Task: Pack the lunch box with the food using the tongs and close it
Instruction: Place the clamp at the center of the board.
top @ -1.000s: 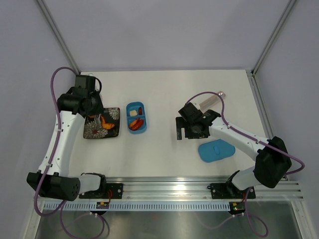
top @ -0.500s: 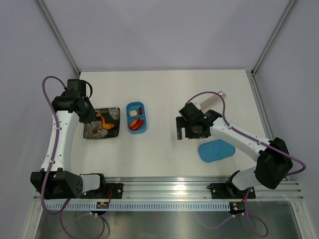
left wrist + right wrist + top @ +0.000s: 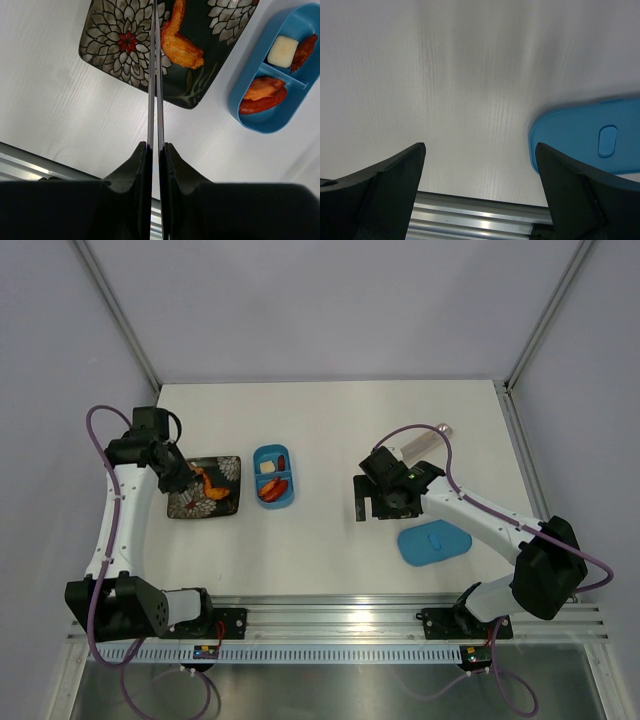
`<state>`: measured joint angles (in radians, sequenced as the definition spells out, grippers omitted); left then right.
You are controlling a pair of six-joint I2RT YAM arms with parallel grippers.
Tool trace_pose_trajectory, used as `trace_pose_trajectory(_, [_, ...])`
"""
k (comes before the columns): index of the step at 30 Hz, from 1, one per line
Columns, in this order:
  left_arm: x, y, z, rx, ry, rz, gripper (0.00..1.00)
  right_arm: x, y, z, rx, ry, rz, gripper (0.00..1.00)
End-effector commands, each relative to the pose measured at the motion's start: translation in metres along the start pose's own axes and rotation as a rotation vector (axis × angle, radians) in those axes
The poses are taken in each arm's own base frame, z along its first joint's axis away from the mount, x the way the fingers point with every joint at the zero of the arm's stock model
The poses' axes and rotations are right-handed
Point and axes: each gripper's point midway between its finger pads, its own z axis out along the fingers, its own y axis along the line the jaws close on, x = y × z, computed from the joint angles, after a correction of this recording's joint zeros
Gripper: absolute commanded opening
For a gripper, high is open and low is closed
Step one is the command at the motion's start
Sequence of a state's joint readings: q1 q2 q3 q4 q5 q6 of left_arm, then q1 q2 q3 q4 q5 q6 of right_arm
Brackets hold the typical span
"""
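My left gripper [image 3: 155, 145] is shut on the silver tongs [image 3: 154, 75], whose two arms lie almost pressed together and run out over the dark patterned plate [image 3: 115, 45]; their tips are cut off by the frame. An orange food piece [image 3: 182, 45] lies on the plate just right of the tongs. The blue lunch box [image 3: 265, 125] stands open to the right, holding a cream piece [image 3: 282, 50], an orange piece [image 3: 262, 87] and red sausage pieces [image 3: 260, 104]. From above, the left gripper [image 3: 175, 470] is at the plate's left edge. My right gripper [image 3: 480, 146] hangs open and empty above bare table.
The flat blue lid [image 3: 434, 542] lies on the table right of the right gripper [image 3: 372, 502] and shows at the right edge [image 3: 590, 135] of the right wrist view. A pale tube [image 3: 425, 443] lies at the back right. An aluminium rail [image 3: 340, 615] runs along the near edge.
The left arm has moved down and a little toward the near edge, carrying the tongs with it. The right arm has not moved.
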<state>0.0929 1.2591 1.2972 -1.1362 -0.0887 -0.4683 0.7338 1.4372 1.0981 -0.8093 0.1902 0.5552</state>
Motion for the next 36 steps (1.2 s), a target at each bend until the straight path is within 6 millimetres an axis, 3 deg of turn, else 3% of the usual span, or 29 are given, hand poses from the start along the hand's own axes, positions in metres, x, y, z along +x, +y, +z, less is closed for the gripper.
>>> trace_pose_trajectory(1, [-0.006,-0.011,0.004,0.066,-0.031,0.000,0.02,-0.010,0.003,-0.006,-0.014,-0.035,0.009,0.99])
trace_pose_trajectory(5, [-0.005,-0.017,0.007,0.097,-0.023,0.000,0.06,-0.011,0.005,-0.005,-0.019,-0.032,0.003,0.99])
trace_pose_trajectory(12, [-0.009,-0.031,-0.001,0.181,-0.046,0.020,0.04,-0.016,0.008,-0.007,-0.021,-0.037,0.001,0.99])
trace_pose_trajectory(26, [-0.020,-0.021,-0.007,0.134,-0.118,0.012,0.01,-0.014,0.007,-0.005,-0.018,-0.032,0.012,0.99])
trace_pose_trajectory(30, [-0.018,-0.042,-0.013,0.265,-0.113,0.073,0.00,-0.012,0.006,-0.006,-0.016,-0.032,0.015,0.99])
trace_pose_trajectory(36, [-0.007,-0.088,-0.045,0.548,-0.172,0.194,0.00,-0.013,0.007,-0.006,-0.020,-0.033,0.017,1.00])
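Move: The closed left fingers hold the clamp; the board's center, where it belongs, lies about 30 cm to their right, 5 cm farther out and some 18 cm below. The plate's middle is about 4 cm ahead and 2 cm right of this hand, the blue lunch box about 17 cm right and 6 cm ahead, both near table level. From the right hand the board's center is about 10 cm left, 7 cm ahead and 10 cm down. Still pinching the clamp, the left hand heads right towards the board's center. It first dips about 1 cm, drifts slightly right and forward, then slowly rises and speeds up near the end, finishing about 4.5 cm right, 2 cm farther out and 2 cm higher. The wrist turns some 10 degrees clockwise and swings the fingers outward and right. ##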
